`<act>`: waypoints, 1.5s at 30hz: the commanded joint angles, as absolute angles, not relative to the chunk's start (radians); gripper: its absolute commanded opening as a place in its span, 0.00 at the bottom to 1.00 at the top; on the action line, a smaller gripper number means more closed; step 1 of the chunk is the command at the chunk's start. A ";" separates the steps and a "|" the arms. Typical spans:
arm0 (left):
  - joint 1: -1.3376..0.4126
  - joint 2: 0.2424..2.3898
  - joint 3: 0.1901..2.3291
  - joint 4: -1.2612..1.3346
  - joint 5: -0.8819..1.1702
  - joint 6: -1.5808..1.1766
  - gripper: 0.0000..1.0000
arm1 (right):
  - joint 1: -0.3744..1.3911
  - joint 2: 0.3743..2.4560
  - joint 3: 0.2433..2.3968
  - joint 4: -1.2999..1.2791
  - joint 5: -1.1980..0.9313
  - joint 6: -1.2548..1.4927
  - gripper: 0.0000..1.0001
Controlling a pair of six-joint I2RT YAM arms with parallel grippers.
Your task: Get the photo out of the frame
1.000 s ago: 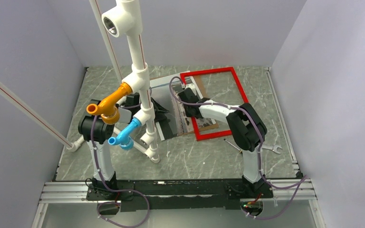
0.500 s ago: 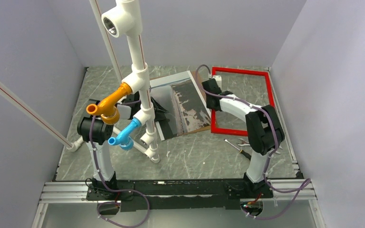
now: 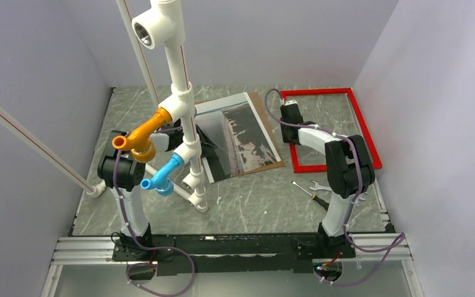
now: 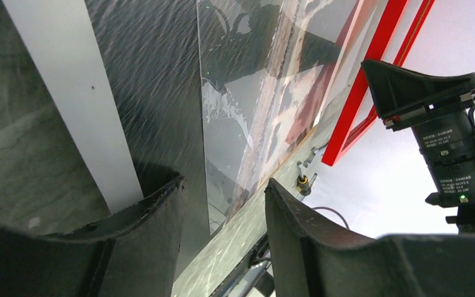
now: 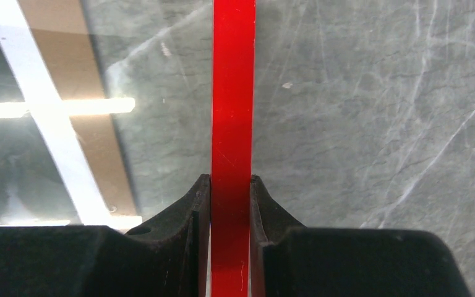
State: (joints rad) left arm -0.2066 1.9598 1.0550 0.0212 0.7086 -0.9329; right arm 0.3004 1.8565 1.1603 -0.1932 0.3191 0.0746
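Observation:
The thin red frame is held tilted at the back right of the table, apart from the photo. My right gripper sits on its left rail; in the right wrist view both fingers press the red rail, so the gripper is shut on it. The photo, dark grey with a pale border, lies on the brown backing board at the centre. My left gripper stands open low over the photo, with a clear pane's corner between its fingers. A pipe stand mostly hides it from above.
A white pipe stand with orange and blue fittings rises at centre left, over the left arm. A wrench and a screwdriver lie on the marble table in front of the frame. Walls close in left, right and back.
My right gripper has carried the frame off the photo, to the right and back, where it is now held tilted. The photo and board stayed put, uncovered. The left gripper has moved a little.

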 commanded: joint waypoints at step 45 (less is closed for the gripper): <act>-0.077 1.916 1.035 -0.030 0.639 -0.882 0.83 | 0.188 2.206 1.590 -0.191 -0.309 0.139 1.00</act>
State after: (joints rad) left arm -0.0776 1.8908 1.0531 -0.0822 0.6144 -0.8623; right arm 0.1921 2.2250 1.6291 -0.2142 -0.2203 0.0856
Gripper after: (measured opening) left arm 0.828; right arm 0.993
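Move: The right hand is holding the red frame's left rail; its next goal, the far part of the brown backing's right edge, lies about 10 cm ahead, 7 cm left and 2 cm lower, with the photo's middle some 18 cm left and 1 cm ahead. The left hand is over the photo: the photo's left edge is about 6 cm left, 2 cm ahead and 1 cm lower, its middle 6 cm right and 4 cm ahead. The right hand opens wide and frees the red rail, then arcs some 10 cm forward and 7 cm left over the gap, rising about 6 cm before sinking, rolled left side up and turned counter-clockwise, to the backing's right edge. Meanwhile the left hand lifts about 5 cm, opens further, shifts left and slightly forward, and sinks astride the photo's left edge. ##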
